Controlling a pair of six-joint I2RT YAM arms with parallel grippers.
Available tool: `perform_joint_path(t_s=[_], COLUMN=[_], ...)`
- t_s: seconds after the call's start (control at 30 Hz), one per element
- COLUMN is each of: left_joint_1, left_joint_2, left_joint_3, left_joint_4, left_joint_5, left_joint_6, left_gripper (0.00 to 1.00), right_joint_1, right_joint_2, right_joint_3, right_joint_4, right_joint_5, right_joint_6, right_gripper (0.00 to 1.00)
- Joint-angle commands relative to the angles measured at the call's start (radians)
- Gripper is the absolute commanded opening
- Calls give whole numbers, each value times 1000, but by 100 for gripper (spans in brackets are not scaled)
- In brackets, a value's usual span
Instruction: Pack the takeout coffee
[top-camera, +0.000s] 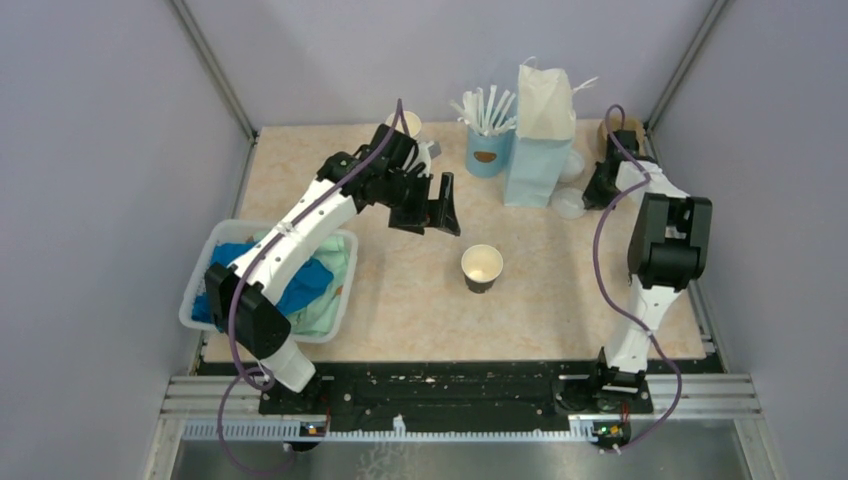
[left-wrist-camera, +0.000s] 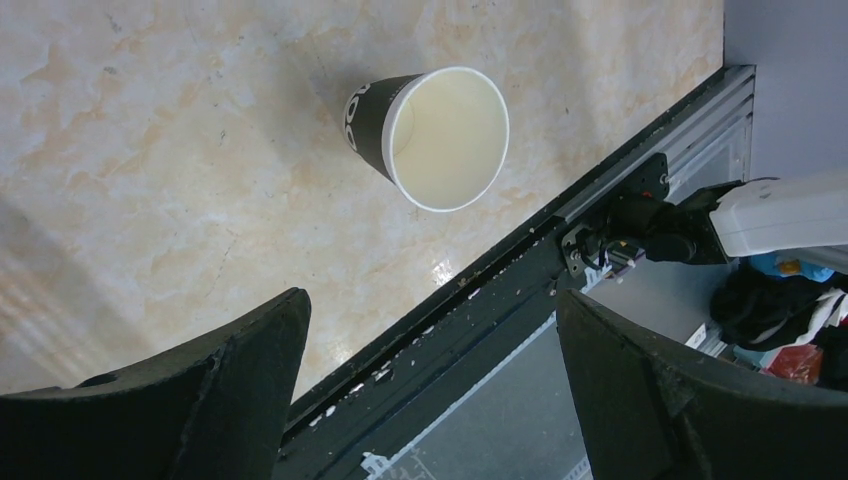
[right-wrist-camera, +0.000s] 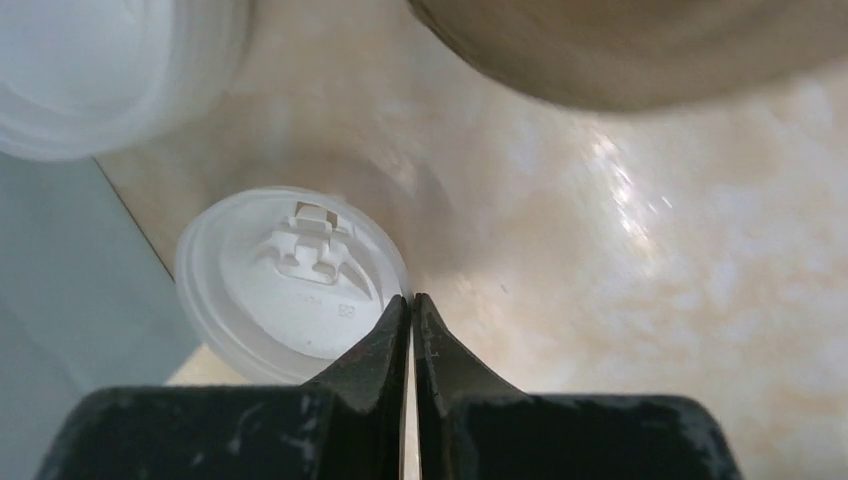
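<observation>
No lidded takeout coffee is in view. A lidless cream-and-black paper cup (top-camera: 482, 267) (left-wrist-camera: 430, 135) stands mid-table. My left gripper (top-camera: 435, 215) (left-wrist-camera: 430, 300) hangs open just behind and left of it, with nothing between the fingers. At the back right a white plastic lid (top-camera: 568, 203) (right-wrist-camera: 290, 290) is held tilted by its rim in my right gripper. My right gripper (top-camera: 592, 196) (right-wrist-camera: 411, 298) is shut, its tips at the lid's right rim.
A light blue paper bag (top-camera: 540, 140) stands at the back, with a light blue cup of white sticks (top-camera: 488, 150) on its left. A second lid (top-camera: 572, 165) (right-wrist-camera: 100, 70) and a brown object (top-camera: 610, 130) lie near the right gripper. A bin of cloths (top-camera: 200, 290) sits at the left.
</observation>
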Motion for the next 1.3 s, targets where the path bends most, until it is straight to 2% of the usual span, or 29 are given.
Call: perform_joint_path(t_s=[0.0,0.13,0.23,0.33,0.4,0.5,0.6,0.73,0.97,1.03,1.17,1.27], left_joint_1=[1,0,-18,-58,-101,-181,-238,-288,-305,-305,-305,-305], left_joint_2=[15,-2,-24,-5,27,68,99,121,125,130,145,143], left_joint_3=[74,26,-22,20,98,223,297,309,305,302,283,270], left_joint_4=[31,138,240,233,159,45,-45,-107,-156,-160,-147,-121], left_joint_5=[44,128,168,122,46,-107,-239,-328,-451,-445,-408,-362], left_joint_6=[-9,-109,-198,-242,-237,-210,-184,-157,-132,-125,-126,-134], left_gripper=[98,99,98,93,89,86,84,72,53,51,39,38], right_joint_1=[1,17,72,225,362,562,748,878,940,940,941,940], right_joint_2=[-246,-582,-785,-932,-982,-993,-972,-914,-849,-847,-843,-839], right_joint_3=[-18,-213,-283,-272,-245,-194,-146,-99,-50,-45,-41,-32], right_joint_4=[-221,-289,-371,-476,-548,-647,-677,-673,-649,-643,-634,-633], right_joint_5=[161,178,137,152,187,238,284,319,325,320,318,314], right_joint_6=[71,73,45,61,104,208,307,376,383,377,373,369], right_gripper=[0,0,0,0,0,0,0,0,0,0,0,0])
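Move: The right gripper pinches the lid's edge, with the lid's middle about 5 cm to its left. The open cup stands about 20 cm back and 27 cm left of that gripper, nearly at its height; the lid stack is 8 cm ahead and 4 cm left, the paper bag 4 cm ahead and 14 cm left. From the left gripper, the held lid lies some 20 cm ahead, 29 cm right and 21 cm below; the cup is level fore-and-aft, 6 cm right, 19 cm below. Keep the right pinch on the lid and sweep it back some 27 cm, up 21 and left 22, lifting before swinging left towards the cup, while turning about 25 degrees counter-clockwise; then hold. Swing the left gripper right and up, then ease it partly back and down, ending about 6 cm right, its fingers narrowing from wide open to roughly a third around the lid's free edge. ##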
